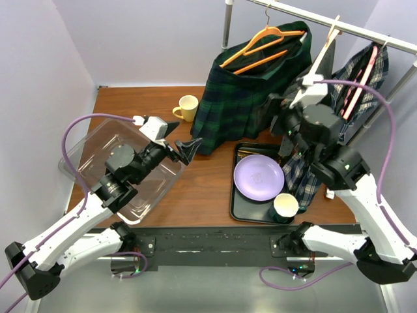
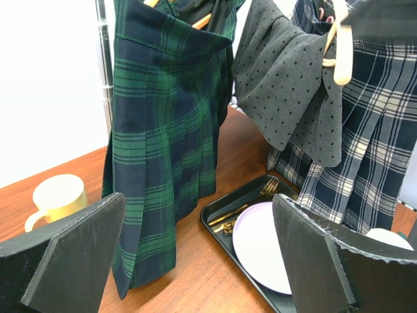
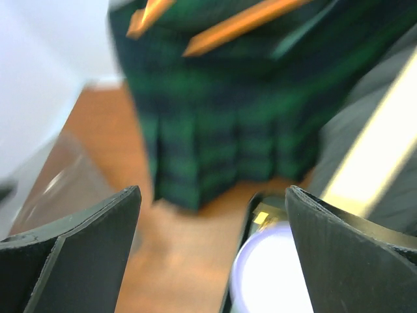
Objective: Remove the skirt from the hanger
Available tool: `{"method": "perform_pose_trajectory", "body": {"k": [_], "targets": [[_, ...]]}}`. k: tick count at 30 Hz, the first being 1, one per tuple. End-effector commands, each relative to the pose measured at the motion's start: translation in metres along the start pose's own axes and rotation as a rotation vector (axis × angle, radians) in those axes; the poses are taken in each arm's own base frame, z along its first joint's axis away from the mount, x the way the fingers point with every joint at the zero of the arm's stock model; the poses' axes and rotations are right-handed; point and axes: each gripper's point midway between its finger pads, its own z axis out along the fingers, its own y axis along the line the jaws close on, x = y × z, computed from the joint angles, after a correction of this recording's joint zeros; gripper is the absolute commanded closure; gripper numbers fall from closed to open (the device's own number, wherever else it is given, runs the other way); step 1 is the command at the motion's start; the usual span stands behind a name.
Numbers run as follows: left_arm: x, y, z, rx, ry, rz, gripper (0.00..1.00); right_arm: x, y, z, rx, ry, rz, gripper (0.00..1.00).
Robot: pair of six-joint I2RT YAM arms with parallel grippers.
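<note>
A dark green plaid skirt (image 1: 244, 98) hangs from an orange hanger (image 1: 260, 45) on the metal rail (image 1: 352, 29), its hem reaching the table. My left gripper (image 1: 186, 151) is open just left of the hem and holds nothing. In the left wrist view the skirt (image 2: 163, 130) hangs ahead, past the open left gripper (image 2: 199, 261). My right gripper (image 1: 277, 120) is raised by the skirt's right side, open and empty. The blurred right wrist view shows the skirt (image 3: 241, 130) and hanger (image 3: 241, 23) beyond the open right gripper (image 3: 212, 254).
A grey dotted garment (image 2: 287, 85) and a blue-white plaid garment (image 2: 371, 143) hang to the right on other hangers. A black tray (image 1: 233, 182) holds a purple plate (image 1: 258, 177), gold cutlery and a cup (image 1: 285, 207). A yellow mug (image 1: 187, 107) and a clear bin (image 1: 98, 150) sit at the left.
</note>
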Motion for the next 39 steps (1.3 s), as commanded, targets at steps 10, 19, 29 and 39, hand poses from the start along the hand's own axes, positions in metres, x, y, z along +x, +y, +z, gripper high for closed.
{"method": "perform_pose_trajectory", "body": {"k": [10, 19, 29, 39], "targets": [[-0.006, -0.003, 0.003, 0.02, -0.033, 0.024, 0.0, -0.146, -0.101, -0.022, 0.597, -0.268, -0.199, 0.21], [-0.008, -0.008, 0.002, 0.043, -0.034, 0.024, 0.0, -0.139, -0.166, -0.035, 0.772, -0.182, -0.127, 0.3], [-0.014, -0.009, -0.001, 0.053, -0.048, 0.029, 0.0, -0.128, -0.198, -0.057, 0.933, -0.151, -0.132, 0.32], [-0.012, -0.01, 0.001, 0.057, -0.042, 0.031, 0.0, -0.089, -0.212, -0.026, 0.803, -0.047, -0.04, 0.4]]}}
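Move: The pink hanger carrying the navy plaid skirt is about 30 cm to the right of my right hand, some 7 cm farther out and near its height. In between, the wooden hanger with the grey dotted garment stands roughly 15 cm to the right and 11 cm out. The green plaid skirt hangs about 18 cm straight ahead and 15 cm lower. From my left hand, the pink hanger is some 57 cm right, 10 cm out and 5 cm higher. I sweep my right hand about 24 cm to the right, rising some 10 cm at first to carry it over the wooden hanger, then sinking most of that again as I come in at the near part of the pink hanger. On the way I swing the fingers about 50 degrees clockwise, dip the hand's left side and narrow the opening to roughly two-thirds, without gripping. ##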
